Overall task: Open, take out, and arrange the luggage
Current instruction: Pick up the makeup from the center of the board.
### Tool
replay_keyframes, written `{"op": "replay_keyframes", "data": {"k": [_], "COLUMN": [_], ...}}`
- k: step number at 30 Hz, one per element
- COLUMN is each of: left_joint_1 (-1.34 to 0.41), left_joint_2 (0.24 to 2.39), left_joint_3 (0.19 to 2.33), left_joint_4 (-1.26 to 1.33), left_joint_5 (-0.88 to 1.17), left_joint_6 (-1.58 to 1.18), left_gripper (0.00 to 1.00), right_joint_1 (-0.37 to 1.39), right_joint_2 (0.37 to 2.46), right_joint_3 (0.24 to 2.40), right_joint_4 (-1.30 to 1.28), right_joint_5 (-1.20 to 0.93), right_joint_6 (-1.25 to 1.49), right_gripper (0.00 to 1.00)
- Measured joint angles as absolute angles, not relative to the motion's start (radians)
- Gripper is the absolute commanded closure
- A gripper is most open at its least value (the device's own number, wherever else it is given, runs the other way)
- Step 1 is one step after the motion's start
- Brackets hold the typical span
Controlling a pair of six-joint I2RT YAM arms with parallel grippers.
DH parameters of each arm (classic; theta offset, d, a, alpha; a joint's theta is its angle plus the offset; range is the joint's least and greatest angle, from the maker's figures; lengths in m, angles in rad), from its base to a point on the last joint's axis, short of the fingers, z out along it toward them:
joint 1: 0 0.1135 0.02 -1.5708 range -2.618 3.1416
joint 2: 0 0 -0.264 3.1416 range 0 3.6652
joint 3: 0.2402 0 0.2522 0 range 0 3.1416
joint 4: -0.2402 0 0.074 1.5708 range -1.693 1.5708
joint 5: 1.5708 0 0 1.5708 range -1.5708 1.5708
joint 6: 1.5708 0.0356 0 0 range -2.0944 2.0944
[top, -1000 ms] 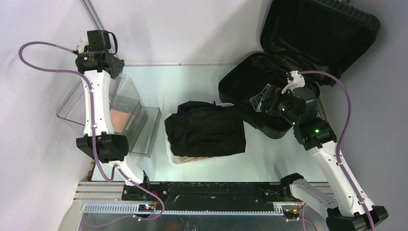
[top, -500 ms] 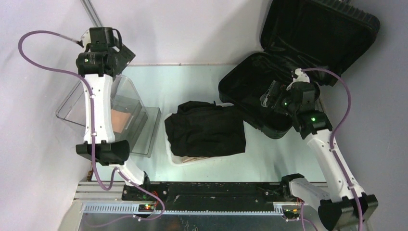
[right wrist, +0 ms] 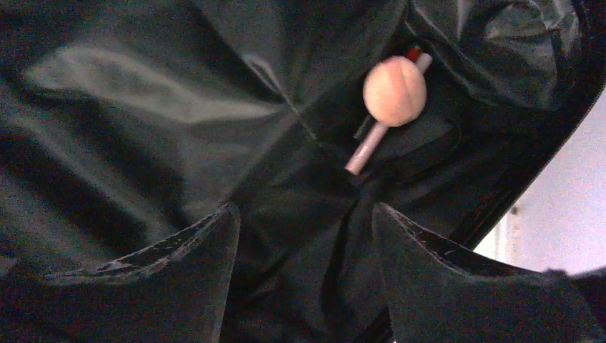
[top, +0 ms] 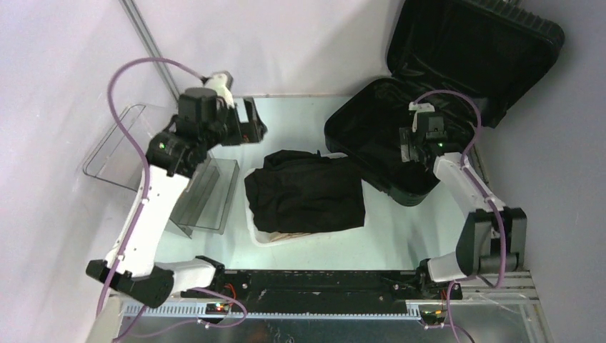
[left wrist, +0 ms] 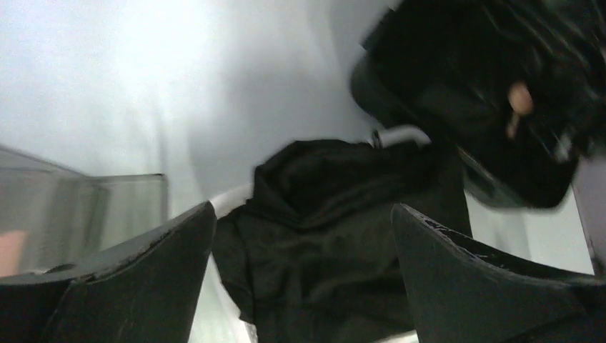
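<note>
The luggage (top: 371, 153) lies open at the back right, its lid (top: 475, 50) leaning up behind it and its black lining (right wrist: 179, 107) crumpled. My right gripper (top: 409, 145) is inside the luggage base, open (right wrist: 304, 207), with only lining between its fingers. Just beyond its tips lies a peach ball on a pink stick (right wrist: 394, 82). My left gripper (top: 251, 130) hovers wide open (left wrist: 301, 209) over the table left of the luggage. In the left wrist view the black folded garment (left wrist: 343, 236) shows between its fingers, well below them.
The black garment (top: 306, 191) lies on a white basket (top: 259, 232) at mid table. A clear plastic container (top: 114, 146) stands at the left, partly behind my left arm. The pale grey wall (top: 286, 43) closes the back.
My left arm swung right, from over the clear container to the table's middle, and its gripper opened. My right gripper went deeper into the luggage and its jaws narrowed a little.
</note>
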State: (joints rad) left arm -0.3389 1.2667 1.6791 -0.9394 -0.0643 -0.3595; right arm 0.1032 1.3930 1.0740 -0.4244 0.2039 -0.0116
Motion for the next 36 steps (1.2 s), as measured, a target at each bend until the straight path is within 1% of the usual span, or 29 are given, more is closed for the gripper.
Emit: {"op": "replay_keyframes", "data": {"k": [3, 6, 8, 15, 20, 24, 26, 28, 29, 30, 31, 33, 36], "left_joint_1": [-0.396, -0.408, -0.409, -0.413, -0.414, -0.414, -0.415, -0.415, -0.415, -0.415, -0.415, -0.415, -0.415], "left_joint_2": [1.176, 1.068, 1.011, 0.985, 0.986, 0.989, 0.994, 0.999, 1.002, 1.007, 1.011, 1.024, 1.034], "left_joint_3": [1.494, 1.295, 1.206, 1.144, 1.089, 1.068, 1.067, 1.067, 1.068, 1.068, 1.068, 1.068, 1.069], "left_joint_4": [-0.807, -0.665, -0.620, -0.523, -0.521, -0.526, -0.526, -0.526, -0.526, -0.526, -0.526, -0.527, -0.540], "left_joint_5": [0.032, 0.095, 0.120, 0.132, 0.064, 0.049, 0.049, 0.049, 0.048, 0.046, 0.044, 0.033, 0.006], "left_joint_6": [-0.316, -0.287, -0.265, -0.232, -0.225, -0.208, -0.200, -0.197, -0.195, -0.191, -0.191, -0.183, -0.172], "left_gripper": [0.01, 0.02, 0.02, 0.02, 0.02, 0.02, 0.02, 0.01, 0.03, 0.03, 0.04, 0.04, 0.05], "right_joint_1": [0.066, 0.043, 0.031, -0.030, -0.062, -0.068, -0.070, -0.072, -0.075, -0.077, -0.080, -0.087, -0.094], "right_joint_2": [1.494, 1.594, 1.652, 1.812, 1.892, 1.948, 1.974, 1.993, 1.999, 2.003, 2.006, 2.012, 2.012], "right_joint_3": [1.092, 1.122, 1.142, 1.232, 1.283, 1.317, 1.332, 1.344, 1.348, 1.352, 1.355, 1.368, 1.385], "right_joint_4": [-0.405, -0.379, -0.367, -0.336, -0.310, -0.308, -0.307, -0.307, -0.308, -0.309, -0.309, -0.311, -0.314], "right_joint_5": [0.210, 0.226, 0.237, 0.252, 0.254, 0.249, 0.247, 0.247, 0.246, 0.246, 0.247, 0.247, 0.247], "right_joint_6": [-0.113, -0.207, -0.262, -0.371, -0.403, -0.421, -0.426, -0.430, -0.432, -0.433, -0.433, -0.425, -0.407], "right_gripper": [0.35, 0.37, 0.37, 0.38, 0.39, 0.40, 0.44, 0.56, 0.69, 0.74, 0.84, 0.93, 0.97]}}
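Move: The makeup, a round pink puff on a stick, lies on the suitcase floor about 10 cm ahead of the right hand, 10 cm to its right and 13 cm below. A thin red stick pokes out from under it, level with it to within a centimetre or so. The suitcase's near rim corner is roughly 5 cm behind the hand, about in line with it sideways and 8 cm lower. From the left hand the makeup is some 16 cm farther out, 62 cm to the right and 33 cm down. The right fingertips close on the near side of the makeup's puff and pinch it, after the hand has gone about 12 cm down into the suitcase while reaching forward and right about as far. On the way the fingers tip steeper and the hand's left side dips. Meanwhile the left hand, still open and empty, sinks some 11 cm and turns a little clockwise. ##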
